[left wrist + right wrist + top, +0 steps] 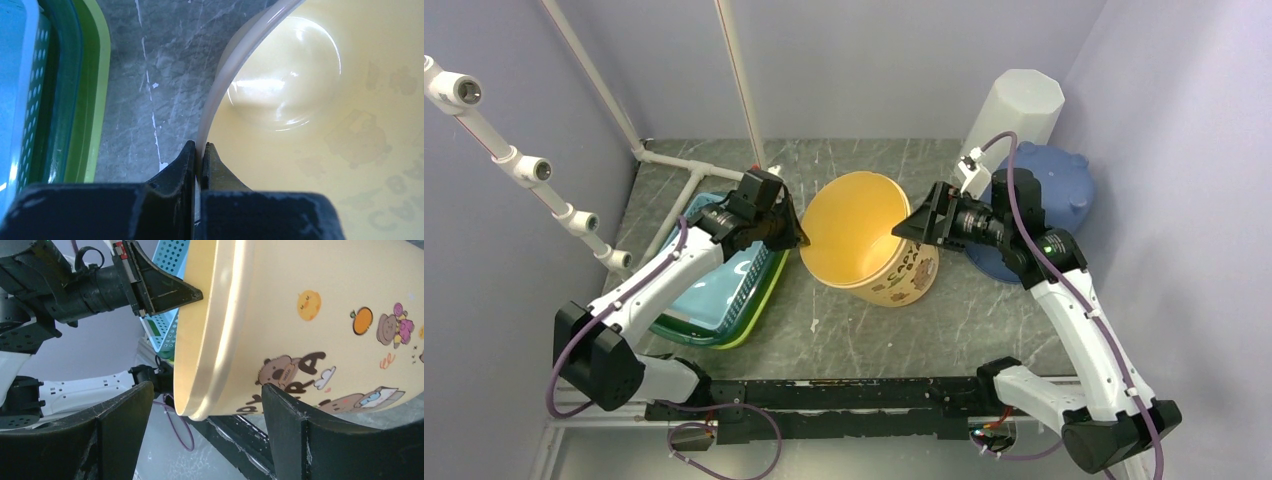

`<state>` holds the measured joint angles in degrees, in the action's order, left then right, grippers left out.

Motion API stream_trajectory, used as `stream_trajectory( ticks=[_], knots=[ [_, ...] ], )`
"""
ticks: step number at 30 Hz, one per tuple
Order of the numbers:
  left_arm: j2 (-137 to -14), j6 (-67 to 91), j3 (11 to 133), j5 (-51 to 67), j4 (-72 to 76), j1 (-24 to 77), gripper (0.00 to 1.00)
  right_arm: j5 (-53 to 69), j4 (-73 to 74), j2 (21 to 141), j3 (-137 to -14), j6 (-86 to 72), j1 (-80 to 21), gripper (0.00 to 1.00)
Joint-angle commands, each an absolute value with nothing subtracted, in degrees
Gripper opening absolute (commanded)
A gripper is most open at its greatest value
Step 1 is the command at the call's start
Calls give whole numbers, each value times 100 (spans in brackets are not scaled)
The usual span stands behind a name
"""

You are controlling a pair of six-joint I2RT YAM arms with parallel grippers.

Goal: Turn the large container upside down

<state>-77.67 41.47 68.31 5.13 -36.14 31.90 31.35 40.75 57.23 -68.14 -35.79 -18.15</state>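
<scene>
The large container [869, 240] is a yellow tub with cartoon prints, mouth up and leaning a little, in the middle of the table. My left gripper [802, 243] is shut on its left rim; in the left wrist view the fingers [201, 150] pinch the thin wall, one outside and one inside the container [325, 125]. My right gripper [904, 232] is open at the right rim. In the right wrist view its jaws [206, 387] straddle the container's [310, 315] rim, one finger by the printed outer wall, the other clear on the mouth side. The left gripper [195, 292] shows across the mouth.
A blue perforated basket [724, 290] lies in a green tray [759, 320] just left of the container. A tall white bin [1014, 115] and a blue lidded tub [1064, 180] stand at the back right, behind my right arm. White pipes [554, 190] run along the left wall.
</scene>
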Motion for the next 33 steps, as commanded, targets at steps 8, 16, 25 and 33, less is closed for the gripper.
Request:
stream_trajectory(
  ticks=[8, 16, 25, 33],
  knots=[
    [-7483, 4243, 6680, 477, -3676, 3388, 3, 2011, 4471, 6150, -7558, -3611, -2446, 71],
    [-7402, 4304, 6567, 495, -3606, 3480, 3, 1344, 4798, 6381, -7831, -3583, -2886, 59],
    [-7375, 4264, 6617, 475, -3671, 3507, 3, 1642, 4373, 6302, -7547, -3948, -2894, 45],
    [-7476, 4186, 6758, 317, -3937, 3519, 3, 1808, 4265, 6206, -7675, -3945, -2894, 36]
  ],
)
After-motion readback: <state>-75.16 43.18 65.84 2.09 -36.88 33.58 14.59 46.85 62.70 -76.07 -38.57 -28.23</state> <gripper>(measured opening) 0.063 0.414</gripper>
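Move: The large cream container hangs tilted from my left hand, its middle about 17 cm to the right, 3 cm back and 5 cm below; the basket stack lies some 23 cm left, 8 cm back and 18 cm lower. The container's right rim is just off my right fingertips, roughly 2 cm left, 1 cm ahead and 1 cm below. From my right hand, the blue container stands about 33 cm right, 5 cm ahead, and the white container 26 cm right, 17 cm ahead, both well below. I narrow my right fingers from nearly wide open to under half open around the container's right rim, one finger on its inner side and one outside. Meanwhile that hand eases only 1 cm or so forward and left, rolling about 10 degrees so its left side drops. My left hand keeps its pinch on the opposite rim and draws back about 1 cm. ##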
